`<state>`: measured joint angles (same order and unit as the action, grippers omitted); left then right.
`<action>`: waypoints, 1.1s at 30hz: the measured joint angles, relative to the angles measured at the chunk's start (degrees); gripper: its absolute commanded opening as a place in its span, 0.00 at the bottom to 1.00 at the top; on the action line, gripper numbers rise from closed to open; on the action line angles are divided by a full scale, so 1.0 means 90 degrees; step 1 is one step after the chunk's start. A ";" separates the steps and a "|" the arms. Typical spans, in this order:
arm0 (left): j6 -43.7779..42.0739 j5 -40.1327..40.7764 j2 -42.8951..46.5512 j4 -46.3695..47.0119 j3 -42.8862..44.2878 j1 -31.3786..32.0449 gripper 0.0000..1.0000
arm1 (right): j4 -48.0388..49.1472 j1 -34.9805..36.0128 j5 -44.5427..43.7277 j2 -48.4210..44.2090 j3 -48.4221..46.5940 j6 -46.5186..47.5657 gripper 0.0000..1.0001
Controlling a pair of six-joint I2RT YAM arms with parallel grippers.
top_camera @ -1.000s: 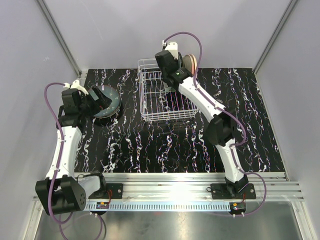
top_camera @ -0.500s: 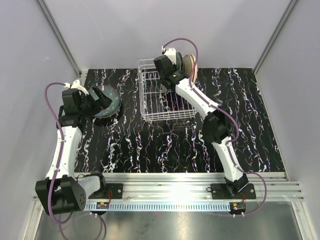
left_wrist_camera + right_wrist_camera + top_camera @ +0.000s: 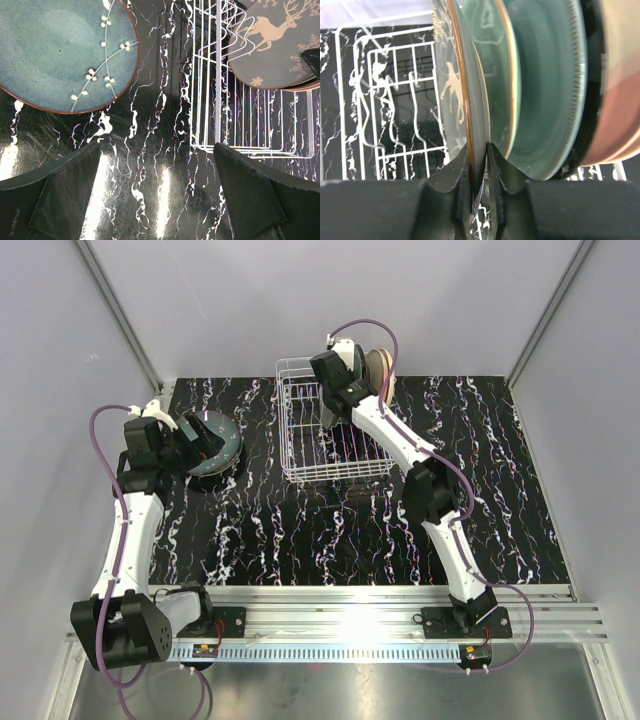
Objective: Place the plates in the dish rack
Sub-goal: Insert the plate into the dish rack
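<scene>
The white wire dish rack (image 3: 318, 440) stands at the back middle of the table. Several plates (image 3: 378, 365) stand on edge at its far right end. In the right wrist view they are a grey deer plate (image 3: 451, 85), a mint-green plate (image 3: 545, 90) and a peach plate (image 3: 620, 110). My right gripper (image 3: 482, 165) is shut on the deer plate's rim, one finger on each face. A blue-green plate with white blossoms (image 3: 65, 50) lies flat on the table at the left. My left gripper (image 3: 160, 200) hovers open beside it, holding nothing.
The table is black marble-patterned, with grey walls close on the left, back and right. From the left wrist the rack (image 3: 220, 100) and the deer plate (image 3: 280, 45) show to the right. The rack's near prongs (image 3: 375, 100) stand bare.
My right wrist has moved down at the rack's far end, still on the deer plate. The left arm and the blue-green plate have not moved.
</scene>
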<state>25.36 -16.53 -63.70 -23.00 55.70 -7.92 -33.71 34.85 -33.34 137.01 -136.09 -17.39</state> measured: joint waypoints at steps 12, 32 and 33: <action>-0.0024 -0.0017 0.0002 0.0002 0.0000 0.0000 0.99 | 0.0277 0.0000 0.0461 0.0017 -0.0068 -0.0044 0.40; -0.0172 0.0386 -0.0002 -0.0041 -0.0007 -0.0092 0.99 | 0.0469 0.0073 0.0877 -0.1761 0.1270 0.0189 0.52; -0.0170 0.0486 -0.0005 -0.0058 -0.0010 -0.0126 0.99 | 0.0515 0.0073 0.0950 -0.1965 0.1494 0.0187 0.52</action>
<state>23.83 -12.16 -63.75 -23.53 55.61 -9.06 -29.08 35.51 -24.80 119.33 -122.65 -15.70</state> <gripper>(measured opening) 0.988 0.517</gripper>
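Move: The right hand still has the deer plate by its near upper rim, set in the rack; the plate's middle is about 6 cm ahead of the fingers and 5 cm lower. Just to its right, at about the same distance out, stand the small green plate (some 3 cm off), the teal plate (about 6 cm) and the orange plate (about 13 cm). From the left hand the deer plate lies roughly 25 cm ahead, 27 cm right and 8 cm down. The right fingers let go of the deer plate's rim, opening from about a fifth to half of their range as the hand shifts some 2 cm to its left, away from the green plate, then pauses. It then pulls off quickly upward and back towards the base, rising about 9 cm with a slight counter-clockwise turn, while at the very end the open, empty left hand starts left by about 2 cm. ##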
